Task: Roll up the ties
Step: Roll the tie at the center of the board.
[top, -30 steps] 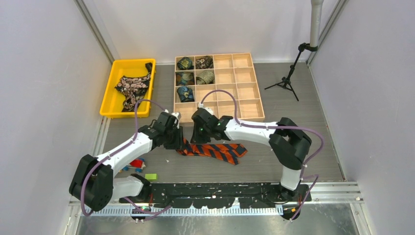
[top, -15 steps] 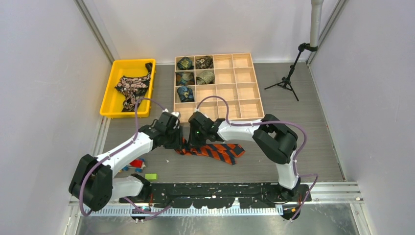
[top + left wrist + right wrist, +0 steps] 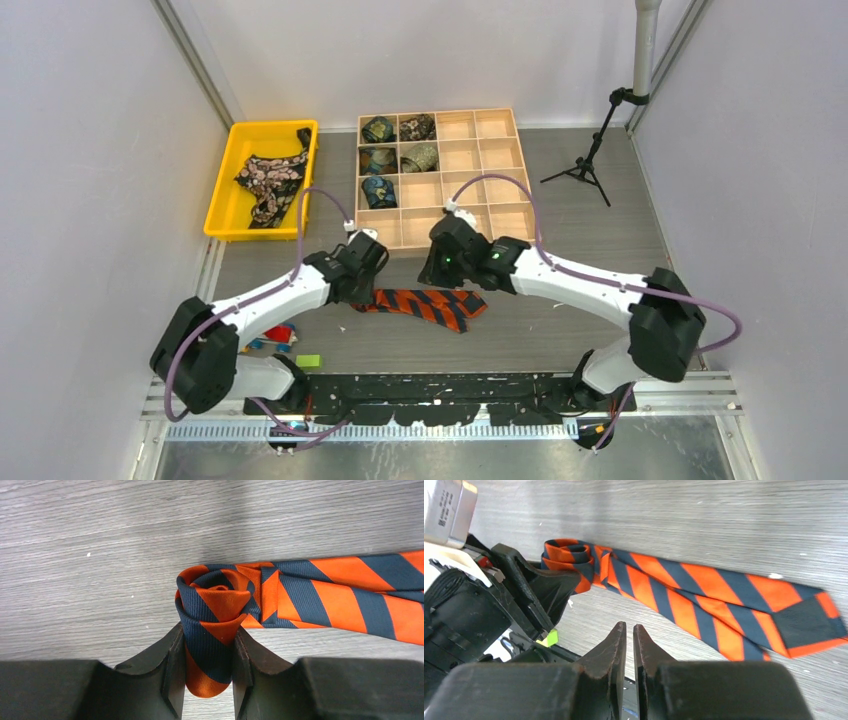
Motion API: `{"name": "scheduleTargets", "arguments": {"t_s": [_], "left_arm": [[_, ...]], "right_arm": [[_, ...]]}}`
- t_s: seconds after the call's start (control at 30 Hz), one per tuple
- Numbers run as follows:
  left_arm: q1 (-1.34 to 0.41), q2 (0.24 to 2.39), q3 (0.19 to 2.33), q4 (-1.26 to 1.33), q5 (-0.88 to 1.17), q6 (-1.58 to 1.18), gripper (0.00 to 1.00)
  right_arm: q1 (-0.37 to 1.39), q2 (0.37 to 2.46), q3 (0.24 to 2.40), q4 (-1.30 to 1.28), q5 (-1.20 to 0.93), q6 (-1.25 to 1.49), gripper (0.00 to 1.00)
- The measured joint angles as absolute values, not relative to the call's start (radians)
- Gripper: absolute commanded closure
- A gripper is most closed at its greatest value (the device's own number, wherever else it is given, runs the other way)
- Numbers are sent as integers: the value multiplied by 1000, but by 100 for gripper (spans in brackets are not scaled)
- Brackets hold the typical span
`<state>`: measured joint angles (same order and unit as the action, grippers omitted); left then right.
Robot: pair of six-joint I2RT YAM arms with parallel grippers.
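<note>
An orange-and-dark-blue striped tie (image 3: 432,304) lies flat on the grey table in front of the arms. Its left end is wound into a small roll (image 3: 215,597). My left gripper (image 3: 207,632) is shut on that roll, one finger pressed against each side. The unrolled length runs to the right, ending in the wide tip (image 3: 809,622). My right gripper (image 3: 630,627) hovers over the table just behind the tie's middle, its jaws shut with only a slit between them and nothing in it. In the top view the left gripper (image 3: 372,291) and right gripper (image 3: 441,284) stand a short way apart.
A wooden grid box (image 3: 500,190) stands behind the tie, with several rolled ties (image 3: 380,130) in its left cells. A yellow tray (image 3: 225,200) at back left holds a black floral tie (image 3: 268,180). Toy blocks (image 3: 280,335) lie near the left arm's base. A tripod (image 3: 585,160) stands at back right.
The right arm's elbow has swung out to the right and its gripper has drawn away from the roll. The left gripper has kept hold of the roll and shifted slightly left.
</note>
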<state>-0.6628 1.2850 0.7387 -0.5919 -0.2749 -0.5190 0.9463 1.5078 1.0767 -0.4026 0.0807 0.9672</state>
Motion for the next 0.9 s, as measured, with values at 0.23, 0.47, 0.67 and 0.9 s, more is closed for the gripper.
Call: {"name": "scheduleTargets", "arguments": {"t_s": [0.23,0.47,0.67,0.9], "left_arm": [[-754,1412,828,-660,-456,-564,75],[-833,1572,933,-744,-612,-629,76],[-879,1680,1019,-825,-696,-689,71],[-925,1793,1111,-900,-740,-744,58]], "right_arm": [[903,1415,1010,-461,139,968,84],[903,1382,966,-496,150,972,84],[901,1354,965,-504,160,972,84],[901,1331,965,-522,165,975,84]]}}
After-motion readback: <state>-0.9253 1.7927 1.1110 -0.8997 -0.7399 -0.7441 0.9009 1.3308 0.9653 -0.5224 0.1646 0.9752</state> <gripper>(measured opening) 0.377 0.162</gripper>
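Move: The tie roll is already pinched in the left fingers, its middle about 1 cm ahead and 1 cm below. From that hand the middle of the tie's flat strip lies some 11 cm to the right, 1 cm ahead and 4 cm down; the green block lies about 11 cm back and 11 cm left. From the raised right hand the strip's middle is roughly 10 cm below, 3 cm ahead and 1 cm left, the tie roll 13 cm left and 3 cm ahead. Leaning over to the right by some 30 degrees, its left side rising, the left hand keeps its pinch on the tie roll while the fingertips creep about 2 cm forward, then 2 cm left, and sink slightly. The shut right hand travels about 6 cm right above the flat strip, away from the roll, dipping a little and coming back up. ##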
